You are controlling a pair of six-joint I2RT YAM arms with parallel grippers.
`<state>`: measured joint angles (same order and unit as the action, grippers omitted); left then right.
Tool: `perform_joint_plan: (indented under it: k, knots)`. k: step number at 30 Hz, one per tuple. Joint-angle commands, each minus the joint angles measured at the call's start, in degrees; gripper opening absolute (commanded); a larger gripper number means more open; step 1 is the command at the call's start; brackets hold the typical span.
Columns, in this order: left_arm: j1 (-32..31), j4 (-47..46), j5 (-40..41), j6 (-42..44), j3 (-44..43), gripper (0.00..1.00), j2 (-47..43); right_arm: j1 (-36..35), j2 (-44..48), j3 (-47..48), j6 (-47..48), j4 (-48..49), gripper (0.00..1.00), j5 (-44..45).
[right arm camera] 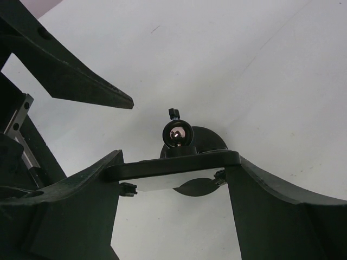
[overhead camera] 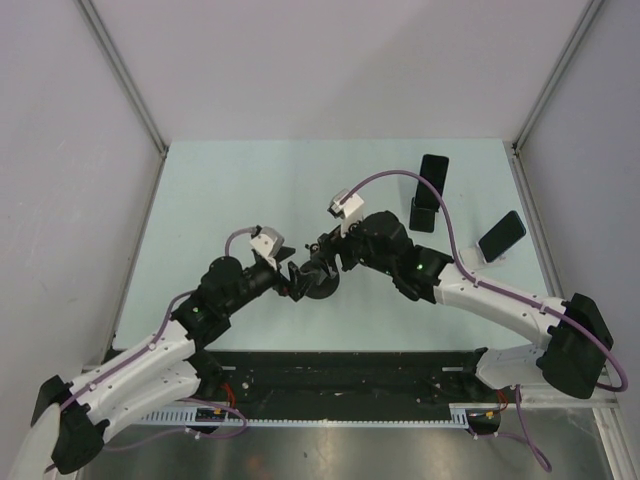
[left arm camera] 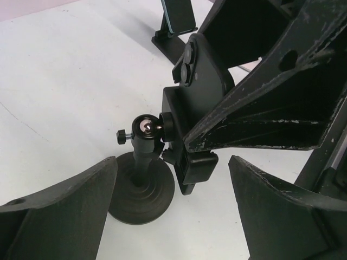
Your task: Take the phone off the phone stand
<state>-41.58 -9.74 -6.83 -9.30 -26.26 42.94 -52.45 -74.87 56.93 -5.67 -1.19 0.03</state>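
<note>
The black phone [left arm camera: 209, 81] stands upright in the clamp of a black phone stand [left arm camera: 142, 189] with a round base and a ball joint, at the table's middle [overhead camera: 318, 287]. My right gripper [right arm camera: 173, 169] is shut on the phone's two side edges, seen edge-on in the right wrist view [right arm camera: 173, 164]. The clamp still holds the phone's lower end. My left gripper [left arm camera: 173, 216] is open beside the top of the stand, without touching it. In the top view the left gripper [overhead camera: 290, 275] faces the right gripper [overhead camera: 325, 252] across the stand.
A second dark phone on a black stand [overhead camera: 430, 185] is at the back right, also in the left wrist view [left arm camera: 176, 21]. A third phone leans on a white stand [overhead camera: 500, 237] near the right wall. Walls close the table on three sides.
</note>
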Motion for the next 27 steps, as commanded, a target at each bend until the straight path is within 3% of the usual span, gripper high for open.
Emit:
perform_joint_plan:
  k: [1,8,16,27]
  knots:
    - [-2.0,-5.2,3.5,2.3,1.4,0.89,0.2,-0.8,1.0,4.4,0.0,8.4,0.00,2.6]
    - [-3.9,-5.5,6.1,1.1,5.0,0.82,-1.2,-1.2,1.0,4.4,-0.9,7.9,0.00,3.7]
    - [-5.1,-7.0,6.3,0.5,3.0,0.79,1.4,-2.7,0.3,4.4,-1.1,8.6,0.00,4.5]
    - [-6.6,-9.0,6.7,-1.3,1.2,0.57,5.1,-3.6,0.3,4.4,-1.0,8.0,0.00,6.4]
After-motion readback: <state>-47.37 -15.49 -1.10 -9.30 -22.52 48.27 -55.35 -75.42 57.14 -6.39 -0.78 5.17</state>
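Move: The left hand's target is the lower clamp end of the phone stand's holder, roughly 5 cm to its right, 1 cm ahead and 4 cm below. The stand's ball joint is about 4 cm ahead, 3 cm right and 3 cm below; the phone's middle lies 2 cm ahead, 6 cm right and about level in height. From the right hand, already gripping the upper part, the clamp end lies some 2 cm left, level fore and aft, and 3 cm below. The left hand first sinks with open fingers beside the held stand, then edges to its right towards the holder's lower clamp end while still easing down, about 4 cm lower and 1.5 cm across in all. Its fingers close from nearly wide to a little over half open, one coming behind the holder on the ball-joint side and the other in front, contact not discernible, while the right hand keeps its side-to-side grip on the phone and holder almost still. ##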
